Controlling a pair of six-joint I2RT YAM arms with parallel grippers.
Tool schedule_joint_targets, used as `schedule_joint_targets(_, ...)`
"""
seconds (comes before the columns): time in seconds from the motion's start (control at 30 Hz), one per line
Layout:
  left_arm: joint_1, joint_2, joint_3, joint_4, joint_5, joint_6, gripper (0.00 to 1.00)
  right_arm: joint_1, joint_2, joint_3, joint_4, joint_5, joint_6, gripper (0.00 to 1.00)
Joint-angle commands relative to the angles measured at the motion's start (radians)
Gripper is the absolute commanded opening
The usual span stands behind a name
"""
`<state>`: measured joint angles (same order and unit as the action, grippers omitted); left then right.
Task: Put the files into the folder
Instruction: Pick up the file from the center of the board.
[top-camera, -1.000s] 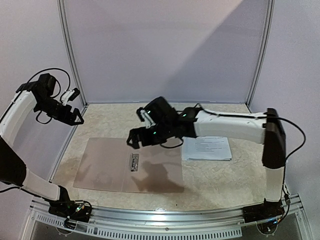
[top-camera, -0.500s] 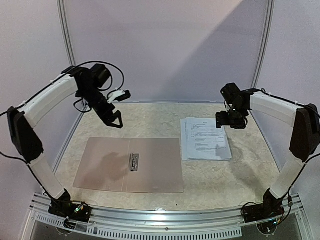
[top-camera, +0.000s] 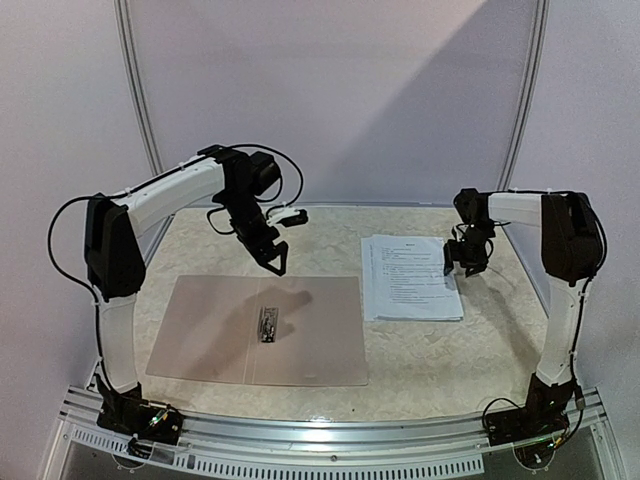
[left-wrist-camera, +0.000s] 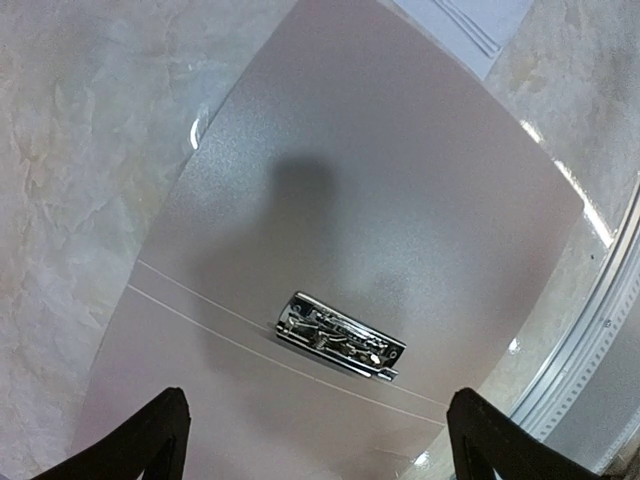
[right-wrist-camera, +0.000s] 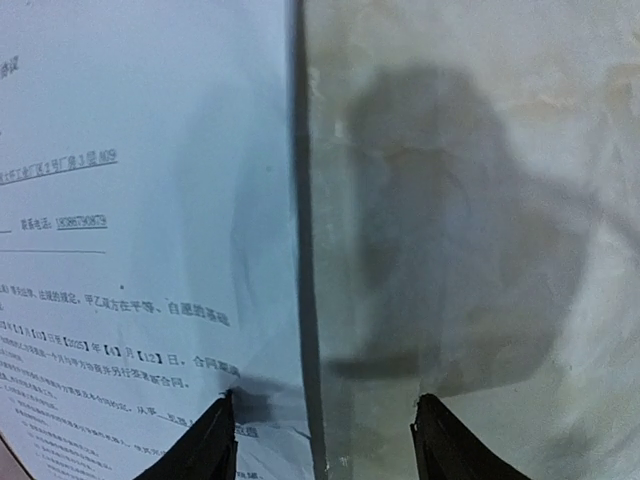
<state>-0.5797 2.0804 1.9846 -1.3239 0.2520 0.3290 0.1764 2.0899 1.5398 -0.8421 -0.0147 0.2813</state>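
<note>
The folder (top-camera: 215, 335) lies open and flat on the table, taupe, with its metal clip (top-camera: 267, 323) on the spine. My left gripper (top-camera: 272, 262) hangs open above the folder's far edge. In the left wrist view the clip (left-wrist-camera: 340, 335) sits between and ahead of the fingertips (left-wrist-camera: 150, 440), and nothing is held. The files (top-camera: 405, 278), white printed sheets, lie stacked to the right of the folder. My right gripper (top-camera: 462, 258) is low at their right edge. Its jaws stand apart astride that edge, one fingertip (right-wrist-camera: 215, 445) on the top sheet (right-wrist-camera: 130, 200), the other over bare table.
A metal rail (top-camera: 330, 430) runs along the near table edge, also in the left wrist view as the rail (left-wrist-camera: 600, 340). White walls with metal posts (top-camera: 140, 110) close in the back and sides. The tabletop (top-camera: 480, 340) is beige marble pattern.
The left arm swung from the far left to above the folder. The right arm left the folder's middle, crossed to the files' right edge and lowered, its jaws narrowing.
</note>
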Motion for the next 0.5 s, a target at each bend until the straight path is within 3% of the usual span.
schedule_joint_targets(0.0, -0.003, 0.030, 0.034, -0.024, -0.012, -0.001, 0.91, -0.004, 0.048, 0.078, 0.010, -0.087, -0.027, 0.55)
schedule_joint_targets(0.23, -0.003, 0.033, 0.033, -0.023, -0.036, 0.011, 0.91, -0.005, 0.099, 0.097, -0.012, -0.075, -0.006, 0.19)
schedule_joint_targets(0.4, -0.003, 0.032, 0.032, -0.020, -0.046, 0.018, 0.92, -0.005, 0.073, 0.095, -0.027, -0.047, -0.001, 0.00)
schedule_joint_targets(0.47, -0.003, 0.032, 0.033, -0.020, -0.045, 0.018, 0.92, -0.005, 0.054, 0.091, -0.030, -0.044, -0.002, 0.00)
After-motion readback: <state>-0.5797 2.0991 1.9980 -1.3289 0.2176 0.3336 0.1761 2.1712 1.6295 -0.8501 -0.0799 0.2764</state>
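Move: The file lies with its right edge just about under my right hand, between the parted fingertips; its middle is roughly 10 cm to the left, 1 cm back and 2 cm below. The open folder spreads beyond it, its middle some 48 cm to the left of that hand and 16 cm back, with its metal clip about 46 cm left and 15 cm back. From my left hand the file is about 33 cm to the right, 8 cm ahead and 14 cm down. I shut the half-open fingers of my right hand all the way on the file's right edge, about midway along it. While they close I ease the hand forward and left onto the paper, some 2.5 cm in all, and let it sink about 1 cm, fingers still pointing down, until the tips pinch the edge together. ##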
